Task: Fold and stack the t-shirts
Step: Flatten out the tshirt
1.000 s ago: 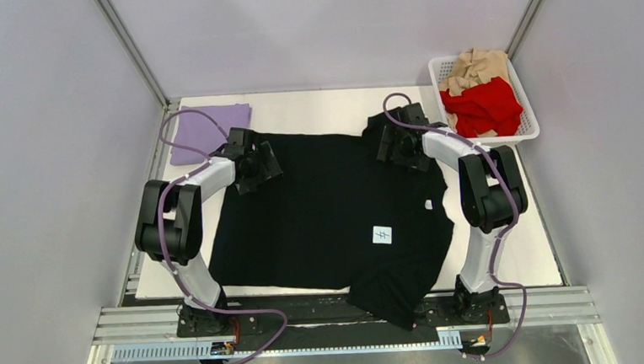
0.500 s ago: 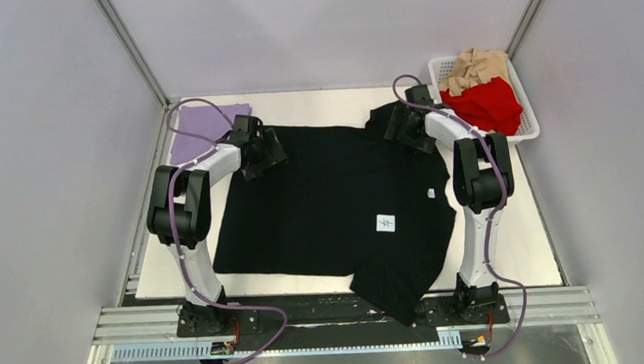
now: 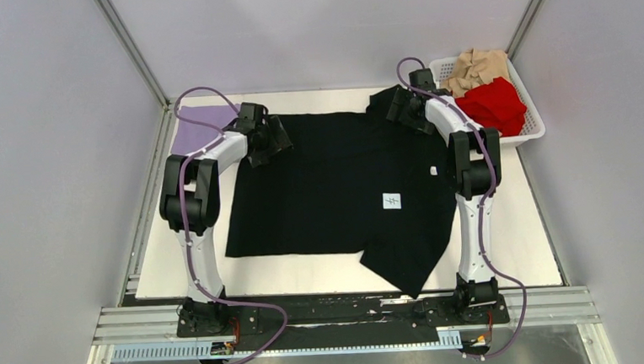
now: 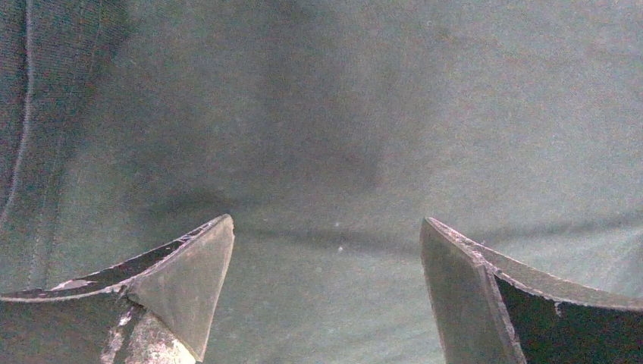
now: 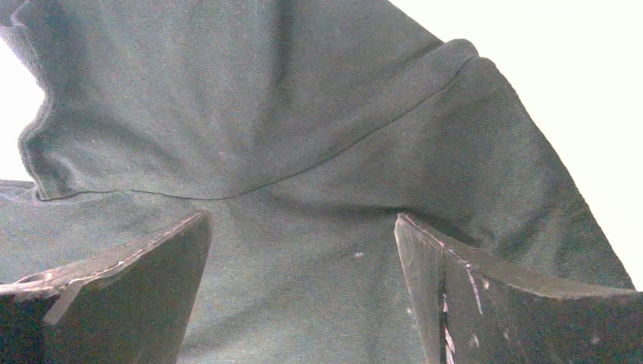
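The large black t-shirt [image 3: 336,189] lies spread on the white table with its small white tag [image 3: 392,201] facing up; one sleeve points toward the near edge. My left gripper [image 3: 272,139] is at the shirt's far left corner. In the left wrist view the left gripper [image 4: 326,221] is open, jaws wide apart over black cloth [image 4: 341,114]. My right gripper [image 3: 399,110] is at the far right corner. It is open [image 5: 303,216] over a bunched sleeve fold [image 5: 265,114]. The lavender t-shirt [image 3: 192,131] lies flat at the far left.
A white basket [image 3: 536,127] at the far right holds the red t-shirt [image 3: 491,104] and the tan t-shirt [image 3: 476,64]. Grey walls close in both sides and the back. The table's white surface [image 3: 508,246] shows right of the shirt.
Both arms have stretched toward the far side, and the black t-shirt has slid with them, away from the near edge. Its lower sleeve no longer hangs over the table front.
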You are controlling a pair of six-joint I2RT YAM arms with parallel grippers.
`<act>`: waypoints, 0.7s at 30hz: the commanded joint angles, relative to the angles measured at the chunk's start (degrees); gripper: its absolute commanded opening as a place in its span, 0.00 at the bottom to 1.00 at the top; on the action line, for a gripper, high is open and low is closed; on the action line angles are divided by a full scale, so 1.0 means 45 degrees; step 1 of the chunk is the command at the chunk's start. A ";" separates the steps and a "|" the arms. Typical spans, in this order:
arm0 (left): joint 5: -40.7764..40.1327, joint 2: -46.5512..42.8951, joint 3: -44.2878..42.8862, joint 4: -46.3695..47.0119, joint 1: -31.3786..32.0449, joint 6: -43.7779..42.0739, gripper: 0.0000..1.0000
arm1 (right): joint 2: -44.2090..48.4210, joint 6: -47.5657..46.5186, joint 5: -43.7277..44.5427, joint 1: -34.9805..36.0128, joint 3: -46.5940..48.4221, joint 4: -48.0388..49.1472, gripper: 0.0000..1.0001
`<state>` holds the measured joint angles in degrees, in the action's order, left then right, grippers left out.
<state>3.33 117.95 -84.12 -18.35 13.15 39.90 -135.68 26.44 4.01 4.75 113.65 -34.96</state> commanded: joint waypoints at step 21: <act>-0.3216 -1.1193 0.6712 -0.4280 0.0728 0.0575 1.00 | 0.7564 -0.1214 -0.0346 0.3033 -0.5981 0.1555 1.00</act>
<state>-5.96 75.24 -61.23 -28.21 16.34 38.09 -106.61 19.42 3.33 16.93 93.45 -30.17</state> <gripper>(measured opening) 0.998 0.998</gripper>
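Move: The black tshirt lies spread flat, a centimetre or so below both open grippers. Its middle is roughly 12 cm back and 18 cm right of the left hand, and about 17 cm back and 21 cm left of the right hand. The purple stack sits some 19 cm left and 4 cm farther out from the left hand; the basket stands about 23 cm right and 2 cm ahead of the right hand, whose nearest white label is 24 cm back, 6 cm left. The black tshirt is released from the open fingertips resting near its far side, as both hands lift off it together. The left hand rises about 13 cm while drawing back as far and drifting a little left; the right rises some 14 cm, swinging left and back over the cloth and turning nearly 20 degrees counter-clockwise. Both tip their fingers slightly outward-forward and keep them wide open. ##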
